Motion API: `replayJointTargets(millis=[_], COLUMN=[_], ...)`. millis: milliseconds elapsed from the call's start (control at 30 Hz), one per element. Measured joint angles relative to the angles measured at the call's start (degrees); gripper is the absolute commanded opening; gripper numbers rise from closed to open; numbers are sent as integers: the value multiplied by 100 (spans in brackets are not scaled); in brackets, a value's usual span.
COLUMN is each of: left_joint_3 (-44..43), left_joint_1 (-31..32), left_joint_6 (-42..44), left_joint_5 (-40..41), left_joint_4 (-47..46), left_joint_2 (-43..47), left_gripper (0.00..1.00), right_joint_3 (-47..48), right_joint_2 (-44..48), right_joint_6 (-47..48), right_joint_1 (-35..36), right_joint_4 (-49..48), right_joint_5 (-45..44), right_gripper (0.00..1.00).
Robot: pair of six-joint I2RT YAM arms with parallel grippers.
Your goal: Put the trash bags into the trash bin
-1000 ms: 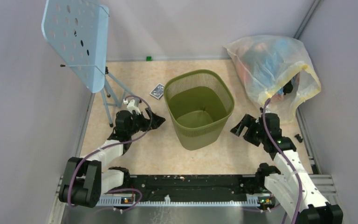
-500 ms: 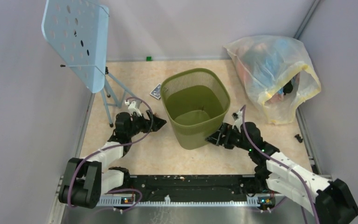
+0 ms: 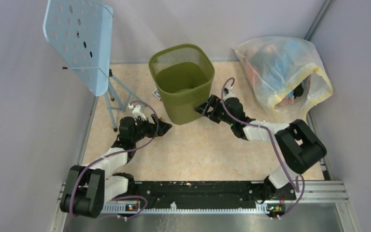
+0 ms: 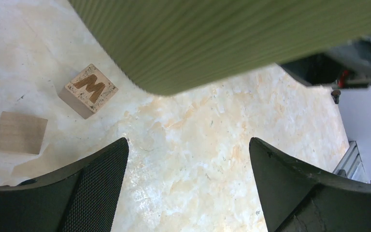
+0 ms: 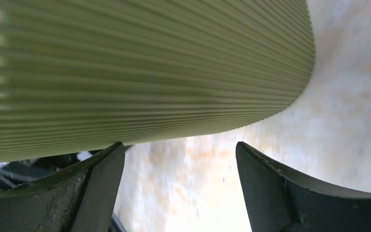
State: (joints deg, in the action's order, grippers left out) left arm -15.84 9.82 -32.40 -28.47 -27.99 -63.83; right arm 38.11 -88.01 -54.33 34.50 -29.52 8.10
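The olive-green mesh trash bin stands upright at the back of the table, left of centre. No light-blue trash bag shows in any view. My right gripper is open and empty, low against the bin's right side near its base. In the right wrist view the bin wall fills the top, and the gripper has one fingertip at the wall. My left gripper is open and empty above the table just left of and in front of the bin. In the left wrist view the bin sits above the gripper.
A large yellowish-clear stuffed bag lies at the back right. A light-blue perforated panel on a stand stands at the back left. A wooden block marked M and a plain wooden block lie near the bin's base.
My right arm has swung left and away from me, and the bin has moved from the table's middle to the back left. My left arm has not moved.
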Motion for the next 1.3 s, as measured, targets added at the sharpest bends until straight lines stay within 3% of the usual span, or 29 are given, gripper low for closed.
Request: replayJointTargets(millis=[200,300,433,633,800,1067,1300], left_joint_3=[2,7,11,7,-13,-22,-24], left_joint_1=[20,74,334,1351,1558,1648,1663], left_joint_6=[0,-4,-48,109,240,308,321], left_joint_5=[-24,-48,-15,380,542,553,535], left_joint_4=[-74,-203,-374,-459,-457,-450,-437], left_joint_2=[-63,-125,-269,-319,-317,-256,-177], left_gripper=[99,99,99,99,99,99,99], right_joint_3=[319,-146,-317,149,638,721,146], right_joint_2=[-238,490,1738,3145,3569,3757,3661], right_joint_6=[157,446,931,1604,1956,1751,739], right_joint_1=[-518,-782,-1130,-1976,-2830,-4437,-5606], right_joint_4=[70,352,1445,3254,4035,4529,3978], right_joint_5=[35,-7,-295,-1025,-1235,-1298,-894], right_gripper=[84,80,73,60,51,40,43])
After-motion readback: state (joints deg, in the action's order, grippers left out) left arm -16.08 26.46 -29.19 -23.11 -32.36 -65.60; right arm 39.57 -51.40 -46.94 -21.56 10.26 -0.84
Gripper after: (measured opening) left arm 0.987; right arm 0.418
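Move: The right hand's open fingers are at the bin's near right wall, the bin's middle lying roughly 8 cm ahead, 9 cm left and a little higher. The black trash bag in the mouth of the big clear bag is some 40 cm to this hand's right, 10 cm ahead and 4 cm lower; the big clear bag's middle is about 20 cm ahead and 35 cm right. From the left hand the black trash bag lies about 55 cm right, 15 cm ahead. Forward first, about 3.5 cm along the end of its push on the bin, then the right hand comes free and sweeps nearly 40 cm right to the big clear bag's mouth, arching up and dipping slightly at the end. On the way its wrist swings some 60 degrees clockwise and its fingers narrow to about half open. The left hand slides right and somewhat back in front of the bin, fingers wide. ##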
